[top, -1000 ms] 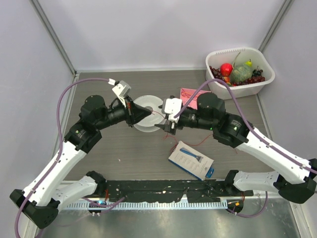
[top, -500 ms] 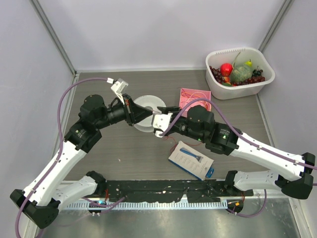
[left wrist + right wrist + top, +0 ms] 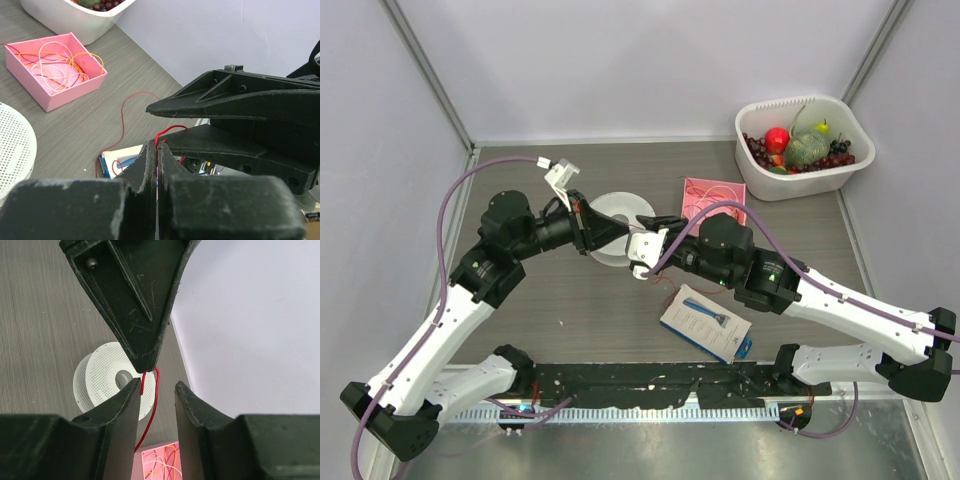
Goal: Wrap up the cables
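Note:
The cable is a thin red wire (image 3: 123,120). My left gripper (image 3: 157,146) is shut on a short bend of it, held in the air over the white perforated spool (image 3: 612,222). My right gripper (image 3: 156,386) faces the left one tip to tip. Its fingers (image 3: 131,390) stand a little apart on either side of the wire (image 3: 156,393), just below the left gripper's tip (image 3: 145,362). The long strand hangs down between them. In the top view the left gripper (image 3: 620,235) and right gripper (image 3: 632,246) meet over the spool.
A pink box (image 3: 712,197) of loose orange, white and red wires sits right of the spool. A white bin (image 3: 807,172) with fruit stands at the back right. A blue-and-white package (image 3: 705,322) lies near the front, with red wire trailing across it.
My right gripper has turned at the left gripper's tip, and its jaws have narrowed around the wire. The left gripper has stayed shut and nearly still.

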Controlling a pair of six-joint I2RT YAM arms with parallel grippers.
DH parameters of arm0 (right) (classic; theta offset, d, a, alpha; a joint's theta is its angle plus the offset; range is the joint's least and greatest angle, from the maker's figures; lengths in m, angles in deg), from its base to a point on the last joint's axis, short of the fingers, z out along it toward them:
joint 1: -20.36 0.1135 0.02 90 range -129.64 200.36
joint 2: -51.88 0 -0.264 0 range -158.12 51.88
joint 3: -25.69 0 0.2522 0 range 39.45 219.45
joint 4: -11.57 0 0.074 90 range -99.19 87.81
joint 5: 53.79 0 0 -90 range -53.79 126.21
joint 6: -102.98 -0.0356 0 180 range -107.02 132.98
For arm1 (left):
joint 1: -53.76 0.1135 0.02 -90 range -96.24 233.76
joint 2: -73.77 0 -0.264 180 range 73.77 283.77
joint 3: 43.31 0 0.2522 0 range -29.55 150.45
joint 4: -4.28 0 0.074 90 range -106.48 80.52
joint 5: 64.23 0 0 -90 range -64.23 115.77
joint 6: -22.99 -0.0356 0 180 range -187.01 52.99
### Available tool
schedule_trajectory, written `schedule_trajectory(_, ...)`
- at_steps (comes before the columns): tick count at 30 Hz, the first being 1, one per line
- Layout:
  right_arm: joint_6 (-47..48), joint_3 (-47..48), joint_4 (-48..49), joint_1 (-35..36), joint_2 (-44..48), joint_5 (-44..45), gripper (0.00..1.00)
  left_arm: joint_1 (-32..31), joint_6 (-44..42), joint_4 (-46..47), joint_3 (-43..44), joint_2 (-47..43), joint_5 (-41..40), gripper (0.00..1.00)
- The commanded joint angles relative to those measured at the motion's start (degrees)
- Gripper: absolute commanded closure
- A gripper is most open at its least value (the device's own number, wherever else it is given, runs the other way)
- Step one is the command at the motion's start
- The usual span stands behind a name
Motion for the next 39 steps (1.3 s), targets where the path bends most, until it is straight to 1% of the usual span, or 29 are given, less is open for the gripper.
schedule_trajectory(1, 0.5, 0.9, 1.0, 0.4, 0.9, -1.2, 0.62, 0.2, 0.3, 3.5, 1.2, -0.3, 2.3, 1.0)
schedule_trajectory(7, 0.9, 1.2, 0.5, 0.4, 0.4, -1.5, 0.64, 0.2, 0.6, 3.7, 1.4, -0.4, 2.7, 1.0)
schedule_trajectory(13, 1.1, 1.3, 0.6, 0.4, 0.3, -1.7, 0.71, 0.2, 1.2, 4.0, 1.4, -0.2, 3.2, 1.0)
schedule_trajectory(15, 1.3, 1.4, 0.6, 0.5, 0.1, -1.6, 0.75, 0.2, 1.5, 4.1, 1.5, -0.1, 3.3, 1.0)
schedule_trajectory(18, 1.5, 1.4, 0.8, 0.4, -0.2, -1.2, 0.76, 0.2, 1.9, 4.2, 1.5, 0.0, 3.4, 1.0)
schedule_trajectory(20, 1.5, 1.3, 1.1, 0.4, -0.1, -1.2, 0.81, 0.2, 2.1, 4.4, 1.6, 0.1, 3.5, 1.0)
schedule_trajectory(21, 1.6, 1.4, 1.1, 0.4, -0.1, -1.2, 0.86, 0.2, 2.3, 4.6, 1.4, 0.2, 3.6, 1.0)
schedule_trajectory(22, 1.6, 1.4, 1.1, 0.4, -0.1, -1.2, 0.89, 0.2, 2.4, 4.6, 1.4, 0.3, 3.6, 1.0)
schedule_trajectory(23, 1.5, 1.4, 1.2, 0.5, 0.0, -1.2, 0.97, 0.3, 2.4, 4.6, 1.4, 0.3, 3.6, 1.0)
schedule_trajectory(24, 1.3, 1.4, 1.1, 0.4, 0.1, -1.3, 0.99, 0.2, 2.5, 4.6, 1.3, 0.2, 3.6, 1.0)
schedule_trajectory(27, 0.6, 1.1, 0.9, 0.4, 0.4, -1.3, 0.99, 0.2, 2.3, 4.5, 0.9, 0.2, 3.5, 1.0)
schedule_trajectory(28, -0.3, 1.2, 0.7, 0.3, 0.5, -1.1, 0.99, 0.4, 1.8, 3.9, 0.9, 0.2, 3.0, 0.95)
schedule_trajectory(29, -0.8, 1.2, 0.6, 0.3, 0.5, -0.7, 0.99, 0.9, 1.1, 3.2, 1.0, 0.0, 2.8, 0.79)
schedule_trajectory(30, -1.9, 1.3, 0.3, 0.1, 0.7, 0.0, 0.99, 1.7, 0.2, 2.6, 1.3, -0.2, 2.8, 0.6)
schedule_trajectory(32, -3.7, 1.0, 0.3, -1.0, 1.1, 0.6, 0.99, 5.0, -1.0, 1.3, 1.8, -0.5, 2.3, 0.44)
schedule_trajectory(35, -7.1, 0.8, 0.9, -3.6, 1.6, 2.5, 0.99, 13.4, 1.2, 0.5, 1.7, 0.6, 5.7, 0.29)
schedule_trajectory(38, -13.2, 1.6, 3.3, -10.2, 1.1, 3.6, 0.99, 21.5, 2.1, -3.0, 1.0, 4.5, 9.2, 0.25)
schedule_trajectory(39, -14.7, 2.3, 3.7, -11.8, 0.7, 4.4, 0.99, 23.9, 1.7, -4.5, 0.8, 7.3, 10.4, 0.24)
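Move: The left hand holds the red cable in its shut fingertips; a stretch of that cable lies between the right hand's part-open fingers, only about 1 cm ahead and 1 cm left of their grip point. The white spool stands some 16 cm ahead of the left hand, 4 cm left and 32 cm below. At table level too, the pink box is 21 cm ahead and 18 cm right, the packet 6 cm back and 15 cm right. Staying nearly in place, the right hand shuts its half-open fingers on the red cable right beside the left fingertips, pinching it. Only then does the left hand open wide, let go and pull off forward and left, about 5 cm each way, turning some 10 degrees counter-clockwise. The right hand keeps its pinch and starts forward and right, about 4 cm, turning slightly clockwise. ##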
